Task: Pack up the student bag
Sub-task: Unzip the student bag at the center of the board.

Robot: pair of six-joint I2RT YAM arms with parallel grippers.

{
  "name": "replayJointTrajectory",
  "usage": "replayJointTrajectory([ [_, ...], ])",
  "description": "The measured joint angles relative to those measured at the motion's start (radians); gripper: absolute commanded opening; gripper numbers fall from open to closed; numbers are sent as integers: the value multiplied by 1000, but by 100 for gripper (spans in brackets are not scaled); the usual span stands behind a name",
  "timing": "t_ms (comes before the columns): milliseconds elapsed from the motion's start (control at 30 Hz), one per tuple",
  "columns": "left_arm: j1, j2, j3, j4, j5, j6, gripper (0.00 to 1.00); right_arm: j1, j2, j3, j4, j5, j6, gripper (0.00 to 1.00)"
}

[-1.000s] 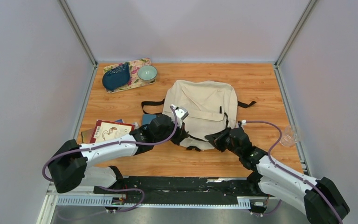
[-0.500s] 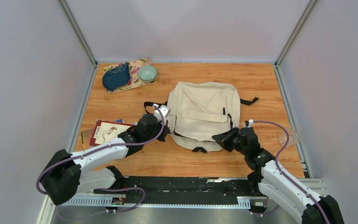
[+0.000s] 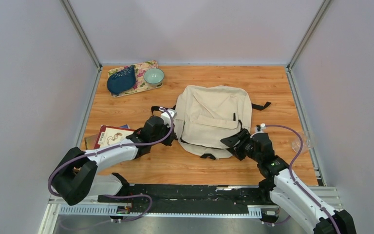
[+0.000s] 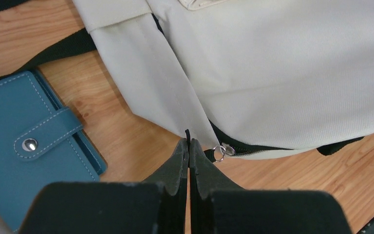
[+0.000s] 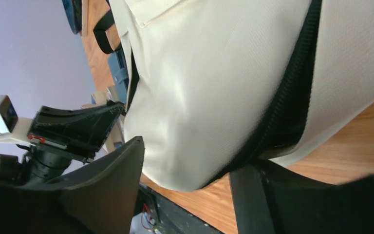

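The student bag [image 3: 214, 114], a cream backpack with black straps, lies flat in the middle of the wooden table. My left gripper [image 3: 174, 132] [image 4: 188, 141] sits at the bag's near left corner, shut on a black zipper pull [image 4: 187, 132], with its metal ring [image 4: 219, 152] just beside the fingers. The black zipper line [image 4: 253, 148] runs off to the right from there. My right gripper [image 3: 232, 142] [image 5: 187, 161] is at the bag's near right edge. It stands open, its two fingers apart on either side of the bag's rounded corner [image 5: 185, 97].
A teal snap wallet [image 4: 24, 146] lies left of the bag, next to a red-edged book [image 3: 113, 137]. At the back left, a floral mat [image 3: 143, 85] carries a dark blue pouch [image 3: 121, 80] and a pale green bowl [image 3: 154, 76]. A clear plastic cup [image 3: 303, 141] stands at the right edge.
My left gripper has come down and leftward with the zipper pull. The right gripper has opened and let go of the bag's edge. The bag has settled flatter.
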Motion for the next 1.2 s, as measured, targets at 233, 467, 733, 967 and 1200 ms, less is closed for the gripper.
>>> replayJointTrajectory([
  [233, 18, -32, -42, 24, 90, -39, 0, 147, -58, 32, -33, 42, 71, 82],
  [467, 18, -64, -42, 43, 142, -75, 0, 496, -35, 72, -26, 302, 325, 83],
  [733, 18, -71, -42, 34, 164, -79, 0, 656, 407, 150, 203, 457, 528, 84],
  [967, 18, -92, -42, 29, 167, -75, 0, 657, 675, 234, 411, 484, 627, 84],
  [1200, 18, -102, -42, 28, 187, -70, 0, 657, 816, 288, 477, 523, 733, 76],
])
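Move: The zip slider at the bag's left front corner lies about 20 cm left of the right gripper, 3 cm farther out and a couple of centimetres lower. The black loop on the bag's front edge is some 9 cm left of that gripper, 3 cm back and 4 cm lower. The left gripper already holds the slider's pull tab, with the slider 3 cm to its right and 1 cm back. The blue wallet is about 8 cm left of the left gripper, 5 cm ahead and 5 cm below. Finish opening the right gripper wide at the bag's front edge and swing it about 17 cm left to the front corner where the left gripper is, first backing off and rising some 5 cm, then reaching forward again and sinking, tips tilting down. Keep the left fingers shut on the pull tab, easing back and up a little. ##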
